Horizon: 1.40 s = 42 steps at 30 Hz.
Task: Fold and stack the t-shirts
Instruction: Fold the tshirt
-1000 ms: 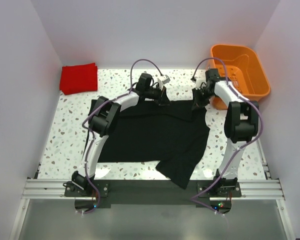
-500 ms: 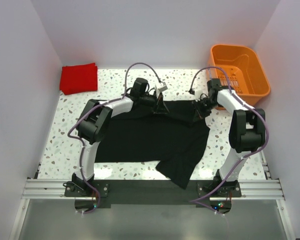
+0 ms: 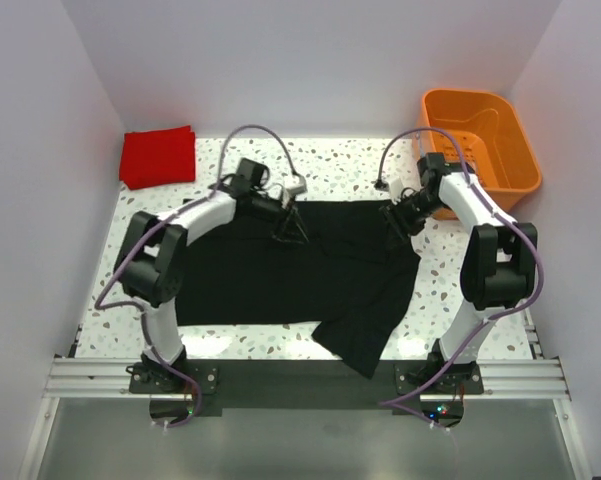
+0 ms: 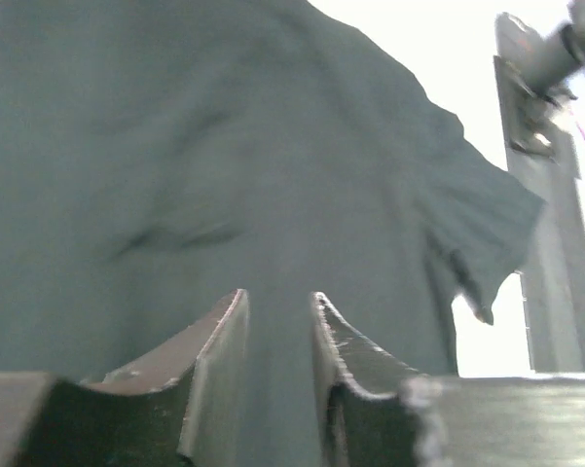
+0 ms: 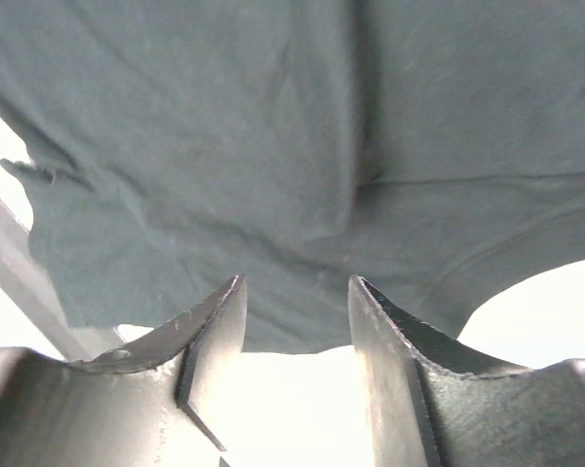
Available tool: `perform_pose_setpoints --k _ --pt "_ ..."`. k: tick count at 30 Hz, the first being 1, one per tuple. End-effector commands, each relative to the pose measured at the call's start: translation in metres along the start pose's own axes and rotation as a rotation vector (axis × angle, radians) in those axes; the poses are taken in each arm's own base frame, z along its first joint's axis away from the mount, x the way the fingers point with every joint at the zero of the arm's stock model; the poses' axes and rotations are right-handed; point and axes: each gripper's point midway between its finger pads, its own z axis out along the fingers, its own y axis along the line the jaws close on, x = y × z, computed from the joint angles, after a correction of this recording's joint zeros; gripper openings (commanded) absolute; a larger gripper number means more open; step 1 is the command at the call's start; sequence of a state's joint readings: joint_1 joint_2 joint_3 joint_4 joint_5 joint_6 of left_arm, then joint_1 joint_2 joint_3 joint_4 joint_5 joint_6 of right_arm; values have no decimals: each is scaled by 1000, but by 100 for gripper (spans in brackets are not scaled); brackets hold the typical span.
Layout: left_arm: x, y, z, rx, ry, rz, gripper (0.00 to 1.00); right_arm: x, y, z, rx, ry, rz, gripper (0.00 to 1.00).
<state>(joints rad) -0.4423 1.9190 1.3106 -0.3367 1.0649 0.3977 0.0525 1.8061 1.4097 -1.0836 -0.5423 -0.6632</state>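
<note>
The black t-shirt (image 3: 300,270) lies spread across the middle of the table, with one corner draped over the near edge (image 3: 358,355). The red t-shirt (image 3: 158,156) sits folded at the far left corner. My left gripper (image 3: 291,230) hovers low over the black shirt's upper edge. It is open by a narrow gap (image 4: 278,297), with black cloth (image 4: 224,146) showing beyond the jaws. My right gripper (image 3: 394,219) is at the shirt's upper right corner. It stands open (image 5: 297,282) just off the cloth's edge (image 5: 273,146), with nothing between the jaws.
An orange plastic basket (image 3: 500,160) stands at the far right corner, close behind the right arm. White walls enclose the table on three sides. A metal rail (image 3: 300,378) runs along the near edge by the arm bases.
Both grippers were shut on the black shirt's upper edge and have now opened and let go. The left gripper has moved left and slightly nearer; the right has also moved slightly nearer.
</note>
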Motion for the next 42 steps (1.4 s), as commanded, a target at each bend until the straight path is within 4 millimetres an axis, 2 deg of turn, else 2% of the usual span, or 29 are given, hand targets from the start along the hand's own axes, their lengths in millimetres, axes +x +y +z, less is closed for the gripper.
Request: perform_pose_setpoints --k 1,2,3,4,6,7,8,9,11,12,15,17,18,22,23,27,32,34,36,38,39,40,41,42 --pt "-18 30 -81 -189 -71 -43 38 -29 -8 -10 64 -69 -11 51" --pt "-23 40 -99 -245 -75 -47 40 -35 -9 -7 88 -65 0 52" --pt "-20 49 -114 -297 -71 -70 41 -32 -13 0 107 -31 14 52" --pt "-14 64 -144 -378 -65 -121 44 -29 -18 3 136 -4 21 52" --pt "-1 76 -173 -448 -27 -149 45 -25 -19 12 169 38 51 52" --pt "12 83 -199 -500 -2 -221 46 -19 -23 16 194 73 65 52" --pt "22 87 -216 -534 10 -241 46 -16 -20 18 193 93 90 50" --pt "39 93 -243 -610 37 -300 46 -14 -20 20 188 103 111 50" --pt "56 96 -267 -680 79 -334 46 -8 -15 19 181 121 155 50" --pt "74 95 -285 -723 137 -355 46 -7 -13 18 182 124 169 50" --pt "103 94 -312 -789 204 -445 44 0 -4 15 176 148 239 50" --pt "109 92 -319 -793 194 -491 45 8 -3 11 184 163 297 50" --pt "116 93 -329 -829 191 -514 46 9 -2 11 178 160 317 50" --pt "140 91 -343 -880 168 -647 48 16 4 17 125 158 435 52" --pt "144 90 -350 -895 135 -698 52 17 6 21 106 164 453 53" --pt "155 91 -357 -906 81 -780 57 16 0 33 109 146 504 54" --pt "172 94 -353 -901 97 -834 57 15 -3 48 73 149 547 51" --pt "178 96 -350 -889 95 -861 57 14 0 52 36 147 565 47" --pt "167 95 -341 -835 53 -841 57 14 3 53 14 144 573 41" --pt "149 93 -330 -786 24 -758 58 11 11 54 -27 135 581 32" --pt "125 87 -311 -716 -21 -678 57 11 13 55 -40 134 586 28" --pt "118 86 -301 -699 -20 -637 57 11 15 55 -55 131 595 20" --pt "103 89 -279 -670 -3 -563 56 10 18 56 -70 129 601 16" --pt "95 82 -261 -625 -5 -529 56 10 19 56 -78 128 607 12"
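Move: The flap's left end, on the shirt's left edge, lies about 32 cm left of the left hand, 5 cm ahead and 7 cm below; the top fold's left corner is some 11 cm farther out than that end, and the red box 28 cm farther out and 8 cm more to the left. For the right hand, the ridge at the flap's near right edge is about 3 cm left, 2 cm back and 6 cm below. The orange bin stands roughly 27 cm ahead and 21 cm right. Sweeping fast to the left in a forward-bowed arc over the shirt, the left hand goes about 40 cm, swings back towards its base and sinks, then doubles back some 5 cm to the right over the shirt's left edge, turning about 50 degrees counter-clockwise, its fingers opening wider. The right hand, after a small lift forward, sinks about 5 cm, turns clockwise and closes on the flap's ridge. ##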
